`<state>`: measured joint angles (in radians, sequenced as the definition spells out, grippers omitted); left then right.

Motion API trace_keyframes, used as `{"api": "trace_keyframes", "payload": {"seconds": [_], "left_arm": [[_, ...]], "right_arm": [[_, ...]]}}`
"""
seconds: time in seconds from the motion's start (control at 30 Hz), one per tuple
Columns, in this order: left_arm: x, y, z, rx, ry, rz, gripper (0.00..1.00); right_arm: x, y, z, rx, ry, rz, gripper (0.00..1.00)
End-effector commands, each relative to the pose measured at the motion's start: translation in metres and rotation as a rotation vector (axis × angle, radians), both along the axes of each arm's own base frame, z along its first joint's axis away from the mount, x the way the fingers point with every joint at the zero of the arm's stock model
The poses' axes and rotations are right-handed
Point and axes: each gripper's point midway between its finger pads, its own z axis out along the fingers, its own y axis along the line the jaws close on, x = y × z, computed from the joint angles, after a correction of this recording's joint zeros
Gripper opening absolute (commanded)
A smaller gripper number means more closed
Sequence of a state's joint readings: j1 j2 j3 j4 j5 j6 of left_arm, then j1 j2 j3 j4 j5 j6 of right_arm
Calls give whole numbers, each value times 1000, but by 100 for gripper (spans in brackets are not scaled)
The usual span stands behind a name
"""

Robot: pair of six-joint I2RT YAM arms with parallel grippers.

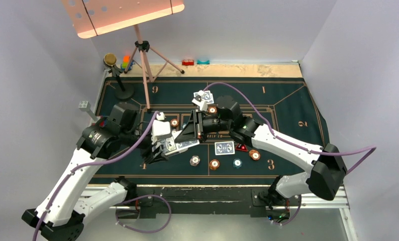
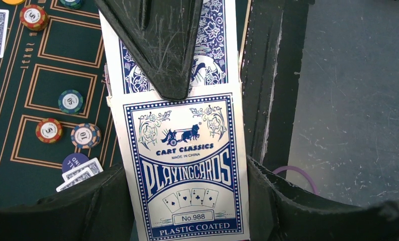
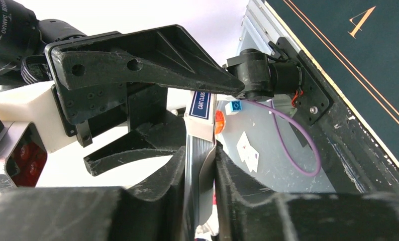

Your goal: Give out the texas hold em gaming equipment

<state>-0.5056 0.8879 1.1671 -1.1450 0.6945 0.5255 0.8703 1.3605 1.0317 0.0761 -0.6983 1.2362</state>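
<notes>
A blue-and-white playing card box (image 2: 187, 201) hangs above the mat's near left part, and my left gripper (image 2: 185, 165) is shut on its two long edges. The deck (image 2: 215, 55) sticks out of the box's open end. My right gripper (image 3: 200, 155) is shut on that deck, seen edge-on. From above, the left gripper (image 1: 163, 149) and right gripper (image 1: 190, 133) meet at the box (image 1: 180, 145). Loose cards (image 1: 224, 147) lie face down mid-mat, with more cards (image 1: 203, 98) farther back. Chips (image 1: 214, 164) dot the mat, and a red triangular marker (image 1: 241, 147) lies beside the cards.
The dark green printed mat (image 1: 288, 115) covers the table. A tripod stand (image 1: 144, 65) and a small black stand (image 1: 118, 75) rise at the back left beside stacked toy blocks (image 1: 125, 63). The metal table edge (image 1: 212, 193) runs along the near side.
</notes>
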Motion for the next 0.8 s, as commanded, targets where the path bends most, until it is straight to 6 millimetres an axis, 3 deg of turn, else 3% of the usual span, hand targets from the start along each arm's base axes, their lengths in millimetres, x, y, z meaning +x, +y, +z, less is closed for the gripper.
{"api": "trace_keyframes", "payload": {"seconds": [0.0,0.17,0.37,0.57,0.77], "left_arm": [[0,1,4,-16,-29,22,35],[-1,-2,-2,-33,12,44,30],[-5,-6,-14,-48,88,56,25],[-4,-5,-10,-46,78,58,20],[-3,-5,-6,-40,66,55,18]], "right_arm": [[-4,-5,23,30,-49,14,32],[-3,-9,24,4,-60,-1,52],[-2,-17,25,-45,-90,-21,67],[3,-34,12,-112,-121,-63,76],[5,-38,-10,-180,-136,-59,80]]}}
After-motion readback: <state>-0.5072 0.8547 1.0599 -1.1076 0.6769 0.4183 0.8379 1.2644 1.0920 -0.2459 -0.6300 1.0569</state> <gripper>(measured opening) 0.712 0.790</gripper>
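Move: The card deck, half out of its box, is held by both grippers: its middle lies about 4 cm right, 1 cm ahead and 2 cm below the left hand. From the right hand that middle is about 2 cm left, 1 cm back and 1 cm below. On the table some 19 cm below the right hand, the white chips lie about 4 cm right and 1 cm back, the orange chips 12 cm right and 3 cm back, and the single face-down card 17 cm right and 5 cm ahead. The deck is let go by the right hand, whose fingers spread from nearly shut to wide open, then draw off the protruding cards about 3.5 cm to the right, fingertips dipping some 10 degrees. The left hand keeps its grip on the box and lowers it about 2.5 cm, tilting slightly. ##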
